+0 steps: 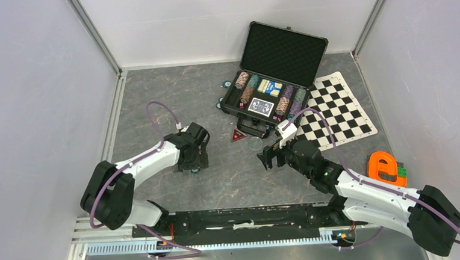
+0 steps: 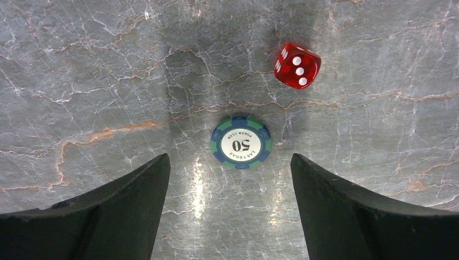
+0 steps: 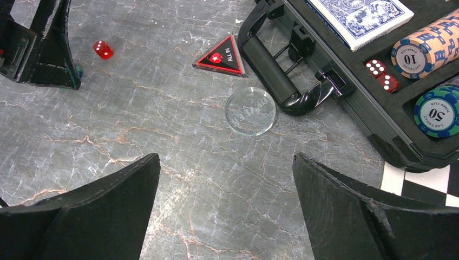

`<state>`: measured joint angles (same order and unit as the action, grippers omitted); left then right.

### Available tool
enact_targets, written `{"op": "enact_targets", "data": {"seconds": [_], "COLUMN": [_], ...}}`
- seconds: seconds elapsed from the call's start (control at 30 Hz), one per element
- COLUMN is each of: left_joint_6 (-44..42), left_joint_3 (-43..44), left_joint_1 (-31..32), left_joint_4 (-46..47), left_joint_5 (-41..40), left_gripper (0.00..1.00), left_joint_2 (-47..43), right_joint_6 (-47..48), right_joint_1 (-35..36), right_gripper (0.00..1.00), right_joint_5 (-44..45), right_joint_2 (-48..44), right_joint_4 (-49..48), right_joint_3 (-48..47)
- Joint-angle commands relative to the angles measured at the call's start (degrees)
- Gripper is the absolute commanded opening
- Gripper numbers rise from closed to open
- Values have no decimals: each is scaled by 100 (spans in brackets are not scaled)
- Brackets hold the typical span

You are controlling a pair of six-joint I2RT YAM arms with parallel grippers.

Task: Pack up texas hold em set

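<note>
The black case [image 1: 240,108] stands open at the back, its foam lid [image 1: 283,51] raised, with rows of striped chips [image 1: 284,101] and a blue card deck [image 1: 260,107] inside. My left gripper [image 1: 195,166] points down, open and empty. Just ahead of its fingertips [image 2: 230,157] a green-and-blue "50" chip [image 2: 241,143] lies flat, and a red die [image 2: 297,65] sits beyond it. My right gripper [image 1: 269,156] is open and empty [image 3: 226,156] above bare table. Ahead of it lie a clear round disc [image 3: 250,111], the red triangular marker [image 3: 221,56] and the case handle [image 3: 281,70]. More red dice [image 3: 381,75] rest in the case.
A black-and-white checkered mat [image 1: 341,111] lies right of the case, partly under it. An orange ring-shaped object [image 1: 384,167] sits at the right near my right arm. Loose chips [image 1: 227,84] lie by the case's left side. White walls close in the table.
</note>
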<state>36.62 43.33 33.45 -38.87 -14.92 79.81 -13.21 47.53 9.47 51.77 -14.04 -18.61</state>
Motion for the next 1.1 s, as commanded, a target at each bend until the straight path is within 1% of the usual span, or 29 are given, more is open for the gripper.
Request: {"op": "enact_targets", "data": {"seconds": [0.0,0.1,0.2,0.27,0.43,0.63,0.87,1.07], "left_joint_6": [203,201,151,120,89,18,90,100], "left_joint_3": [193,259,272,268,148,80,24,-14], "left_joint_1": [-40,-49,-97,-156,-337,-374,-368,-365], "left_joint_4": [-15,-81,-5,70,295,467,276,244], "left_joint_5": [-29,-16,129,208,371,639,519,659], "left_gripper": [87,83,76,73,70,64,62,57], "left_joint_2": [48,160,277,318,322,479,386,288], "right_joint_6": [106,133,129,128,147,139,131,101], "right_joint_1": [6,10,10,11,13,13,13,11], "right_gripper": [98,98,98,98,98,98,98,98], "right_joint_5": [-33,-109,-151,-163,-154,-149,-137,-154], "right_joint_2": [-4,-7,-26,-59,-140,-135,-102,-46], "right_joint_4": [-190,-218,-205,-195,-156,-155,-134,-153], "right_joint_3": [-25,-23,-16,-2,40,39,20,24]}}
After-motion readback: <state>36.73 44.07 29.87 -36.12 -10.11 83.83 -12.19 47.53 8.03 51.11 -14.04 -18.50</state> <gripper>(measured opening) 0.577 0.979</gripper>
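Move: The green-and-blue 50 chip lies flat on the table almost under the left hand, about 3 cm below it, 1 cm ahead and 1 cm to its right. The red die sits some 7 cm ahead and 3 cm right of that hand; the ALL IN triangle is farther off, about 12 cm ahead and 17 cm right. From the right hand the chip lies about 23 cm left, 1 cm back and 12 cm below. Down and slightly forward, the left hand eases about 1.5 cm towards the chip, fingers pointing steeply down and tilting only a few degrees, and settles with the chip between its fingertips. Meanwhile the fingers close from nearly wide open to a little over half, one tip coming close on either side of the chip; no grip shows yet. ##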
